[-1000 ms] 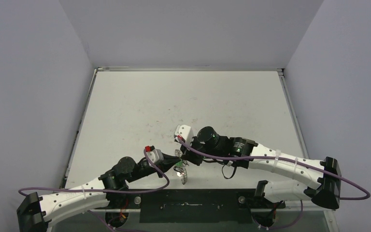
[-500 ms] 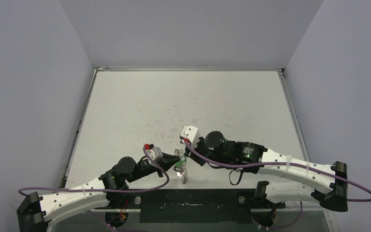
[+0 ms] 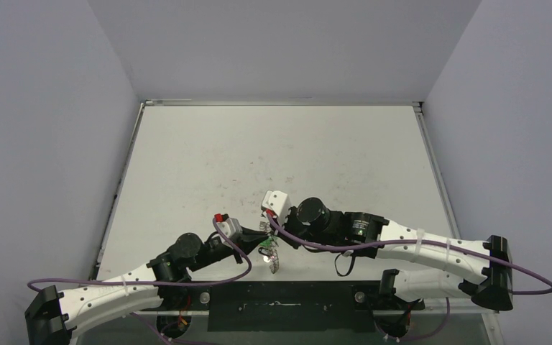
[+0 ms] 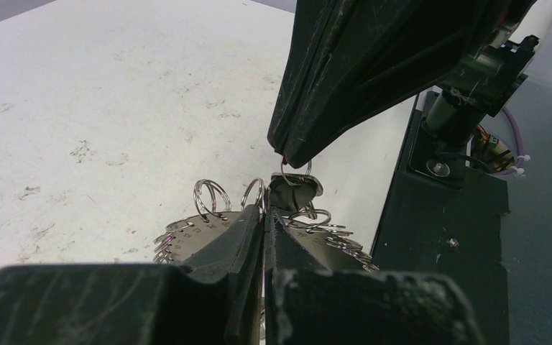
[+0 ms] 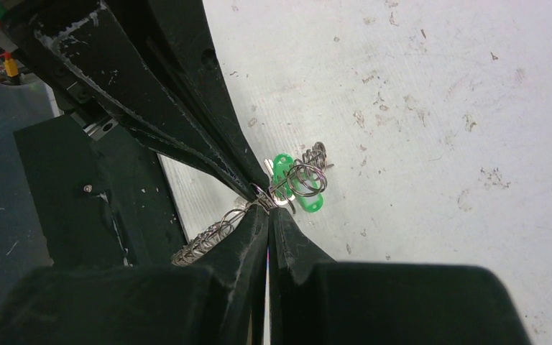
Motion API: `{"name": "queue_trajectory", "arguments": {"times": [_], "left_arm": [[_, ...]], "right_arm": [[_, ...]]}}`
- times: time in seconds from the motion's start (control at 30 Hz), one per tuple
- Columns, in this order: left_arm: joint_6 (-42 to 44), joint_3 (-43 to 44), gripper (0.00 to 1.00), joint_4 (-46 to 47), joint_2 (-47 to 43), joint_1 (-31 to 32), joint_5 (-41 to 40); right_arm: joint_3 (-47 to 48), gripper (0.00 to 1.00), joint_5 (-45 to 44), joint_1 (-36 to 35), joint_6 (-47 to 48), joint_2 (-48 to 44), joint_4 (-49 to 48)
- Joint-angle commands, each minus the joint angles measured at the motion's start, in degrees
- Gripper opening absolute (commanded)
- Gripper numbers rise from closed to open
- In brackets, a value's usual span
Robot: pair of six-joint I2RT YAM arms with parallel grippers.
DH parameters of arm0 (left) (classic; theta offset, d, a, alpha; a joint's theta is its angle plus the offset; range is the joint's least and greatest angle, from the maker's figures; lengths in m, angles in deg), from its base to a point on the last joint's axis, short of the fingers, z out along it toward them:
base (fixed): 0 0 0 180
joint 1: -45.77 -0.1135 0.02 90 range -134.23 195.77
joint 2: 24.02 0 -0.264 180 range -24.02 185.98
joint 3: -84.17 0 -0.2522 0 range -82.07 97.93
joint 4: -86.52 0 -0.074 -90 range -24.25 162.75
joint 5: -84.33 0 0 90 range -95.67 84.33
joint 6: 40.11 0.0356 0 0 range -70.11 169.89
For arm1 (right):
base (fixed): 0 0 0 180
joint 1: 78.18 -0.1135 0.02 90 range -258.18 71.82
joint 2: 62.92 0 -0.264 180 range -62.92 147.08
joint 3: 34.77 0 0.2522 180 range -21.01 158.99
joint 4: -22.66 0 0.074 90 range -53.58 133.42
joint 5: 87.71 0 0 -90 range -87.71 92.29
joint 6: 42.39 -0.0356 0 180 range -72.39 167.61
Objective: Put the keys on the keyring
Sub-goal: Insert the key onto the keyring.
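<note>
The keyring point(image 4: 201, 233), a flat grey metal hoop edged with small wire loops, is held off the table with my left gripper point(image 4: 264, 212) shut on it. My right gripper point(image 4: 288, 155) comes down from above, shut on a thin wire loop from which a dark key point(image 4: 296, 191) hangs against the keyring's top edge. In the right wrist view, my right gripper point(image 5: 268, 210) meets the left gripper's tips point(image 5: 253, 192). The green key point(image 5: 296, 184) hangs just beyond them. The keyring's rim point(image 5: 205, 243) shows to the left. From above, both grippers meet near the table's front edge point(image 3: 269, 237).
The black base plate point(image 3: 287, 305) lies right below the held keyring. The white table point(image 3: 280, 158) is stained with small marks. Purple cables point(image 3: 244, 262) loop beside both wrists.
The right arm swung a little to the right and then came back left, ending close to where it began. The left arm and the keyring have not moved. Both grippers stayed shut.
</note>
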Motion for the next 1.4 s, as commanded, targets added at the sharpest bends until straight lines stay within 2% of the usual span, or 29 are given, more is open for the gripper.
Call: {"name": "queue_trajectory", "arguments": {"times": [0.0, 0.3, 0.57, 1.13, 1.2, 1.3, 1.37], "left_arm": [[-1.08, 2.44, 0.0, 5.5, -0.26, 0.29, -0.35], [-1.26, 2.22, 0.0, 5.57, -0.6, 0.32, -0.34], [-1.07, 1.99, 0.0, 5.2, -1.44, 0.3, -0.54], [-0.99, 1.9, 0.0, 5.26, -1.35, 0.34, -0.78], [-0.97, 1.9, 0.0, 5.15, -1.51, 0.29, -0.61], [-0.83, 1.69, 0.0, 4.92, -1.75, 0.29, -0.78], [-0.46, 1.64, 0.0, 4.45, -2.01, 0.29, -0.77]], "right_arm": [[-0.21, 0.0, -1.69, -0.72, -0.99, 1.06, -4.15], [0.26, 0.0, -3.24, -1.24, -0.86, 2.83, -4.18], [-0.65, 0.0, -8.48, -1.55, -0.2, 2.54, -2.81], [-2.24, 0.01, -10.16, -1.97, 0.28, 1.04, -3.46], [-2.58, 0.12, -10.52, -2.03, 0.05, -0.13, -3.84], [-3.37, 0.44, -11.32, -1.92, -0.25, -1.82, -4.44], [-4.07, 0.59, -12.32, -1.9, -0.68, -3.01, -4.82]]}}
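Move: The right hand holds the key by its small ring; the key hangs about 2 cm below these fingers. The keyring's pinched end, its goal, is roughly 2 cm left and 2 cm below, level fore and aft. The green tag lies some 3 cm back, 3 cm left and 7 cm below the right hand. That pinched end sits right at the left hand's fingertips. Right hand carries the key about 2 cm down, then forward over the still-pinched keyring, and opens its fingers. ##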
